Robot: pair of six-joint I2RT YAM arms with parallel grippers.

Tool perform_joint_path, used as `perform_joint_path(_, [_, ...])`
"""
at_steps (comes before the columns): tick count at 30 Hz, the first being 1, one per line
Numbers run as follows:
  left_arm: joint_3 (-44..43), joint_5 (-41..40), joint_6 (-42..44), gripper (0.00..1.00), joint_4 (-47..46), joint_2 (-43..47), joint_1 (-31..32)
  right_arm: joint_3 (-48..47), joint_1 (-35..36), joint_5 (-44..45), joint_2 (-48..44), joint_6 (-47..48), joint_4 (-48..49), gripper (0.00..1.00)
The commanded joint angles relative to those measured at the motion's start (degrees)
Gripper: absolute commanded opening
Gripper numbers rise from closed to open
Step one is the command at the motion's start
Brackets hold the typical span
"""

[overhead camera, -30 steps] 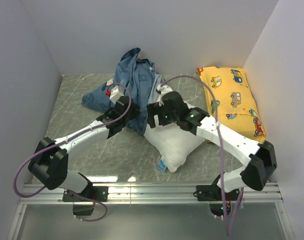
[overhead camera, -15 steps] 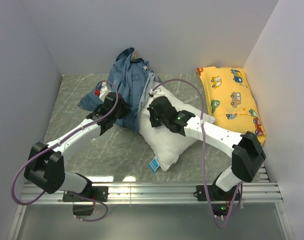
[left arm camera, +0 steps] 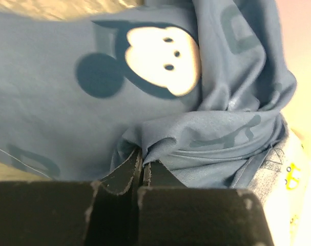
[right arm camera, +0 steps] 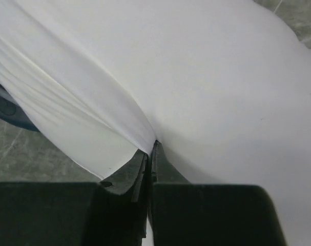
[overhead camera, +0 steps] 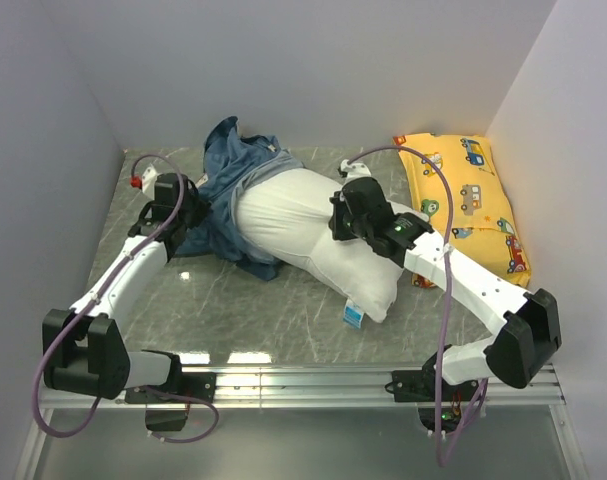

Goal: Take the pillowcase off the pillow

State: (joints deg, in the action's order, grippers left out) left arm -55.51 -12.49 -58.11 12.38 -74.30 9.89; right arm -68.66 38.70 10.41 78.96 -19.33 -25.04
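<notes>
The white pillow [overhead camera: 303, 225] lies across the middle of the table, its tag [overhead camera: 353, 316] at the near corner. The dark-blue pillowcase [overhead camera: 228, 170] is bunched over the pillow's far-left end only. My left gripper [overhead camera: 183, 200] is shut on a fold of the pillowcase [left arm camera: 160, 148], left of the pillow; a mouse face [left arm camera: 163, 54] shows on the cloth. My right gripper [overhead camera: 345, 222] is shut on a pinch of the pillow's white fabric [right arm camera: 150, 146] near its middle. The pillow [right arm camera: 206, 77] fills the right wrist view.
A yellow car-print pillow [overhead camera: 468, 195] lies along the right wall. White walls close the left, back and right. Grey marble tabletop [overhead camera: 273, 310] shows in front of the pillow. A metal rail [overhead camera: 303, 378] runs along the near edge.
My left gripper has pulled the pillowcase left and back. My right gripper has drawn the pillow to the right. Far more of the white pillow is bare now, lying flatter.
</notes>
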Motion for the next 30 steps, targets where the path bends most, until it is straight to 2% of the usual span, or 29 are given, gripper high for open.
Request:
perform_joint_path(1, [-2.5, -10.1, 3.4, 0.01, 1.4, -0.5, -6.1, 2.0, -3.8, 4.8, -3.9, 1.2, -6.2, 0.00])
perform_joint_path(3, [-2.9, -10.3, 2.7, 0.01, 3.0, -1.0, -10.1, 2.7, -6.1, 3.9, -5.5, 1.1, -6.3, 0.00])
perform_joint_path(6, [-1.1, -6.4, 2.4, 0.01, 1.2, -0.2, -16.0, 3.3, -8.2, 2.3, -7.3, 1.1, -6.1, 0.00])
perform_joint_path(8, [-0.7, -3.0, 4.1, 0.01, -0.9, -1.0, -15.8, 2.8, -8.2, 1.4, -7.3, 1.1, -6.0, 0.00])
perform_joint_path(12, [2.2, -1.7, 4.5, 0.00, -2.2, -2.2, -11.7, -0.2, -5.3, -0.7, -5.4, 2.1, -5.5, 0.00])
perform_joint_path(13, [2.9, -1.7, 4.2, 0.00, -2.9, -2.5, -10.7, -1.0, -3.8, -0.3, -5.0, 3.0, -5.5, 0.05])
perform_joint_path(14, [3.7, -1.5, 4.1, 0.00, -3.3, -2.9, -9.2, -2.1, -2.4, 0.5, -4.4, 3.3, -5.5, 0.26])
perform_joint_path(16, [6.4, -0.5, 3.1, 0.01, -5.0, -3.2, -7.7, -4.8, 2.7, 2.8, -4.2, 5.0, -5.1, 0.52])
perform_joint_path(17, [7.1, -0.3, 2.7, 0.00, -5.9, -3.2, -6.7, -5.6, 4.3, 3.4, -3.5, 5.7, -4.2, 0.71])
perform_joint_path(20, [9.3, 0.2, 1.9, 0.01, -7.5, -3.1, -4.9, -8.9, 10.1, 4.9, -0.6, 9.7, -1.3, 0.89])
perform_joint_path(25, [9.9, 0.5, 1.2, 0.00, -7.7, -2.6, -3.6, -13.9, 15.3, 4.9, 7.8, 17.0, 2.7, 0.96])
perform_joint_path(30, [9.3, 0.5, 1.1, 0.00, -7.2, -2.0, -2.9, -24.0, 20.3, 9.8, 22.9, 20.4, 2.0, 1.00])
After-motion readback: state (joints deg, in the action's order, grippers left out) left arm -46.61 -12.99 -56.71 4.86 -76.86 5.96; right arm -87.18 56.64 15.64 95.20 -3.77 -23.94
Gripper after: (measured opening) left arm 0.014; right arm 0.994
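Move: Some 20 cm to the left of the right hand and 5 cm farther out runs the pillowcase's open edge, roughly 8 cm lower; the pillow's middle lies only 3 cm left of this hand and 8 cm below, its blue tag about 18 cm back and 4 cm right. From the left hand, already gripping the pillowcase, that edge is about 9 cm right, 1 cm farther out and 8 cm lower. Keeping its pinch on the pillow at first, the right hand then opens wide, lets go and swings about 14 cm left over the pillow towards the pillowcase's open edge, rising some 6 cm before dipping again and turning about 20 degrees counter-clockwise. The left hand, fingers still shut on the pillowcase, tugs some 5 cm left, then eases slightly back and lowers about 5 cm. ##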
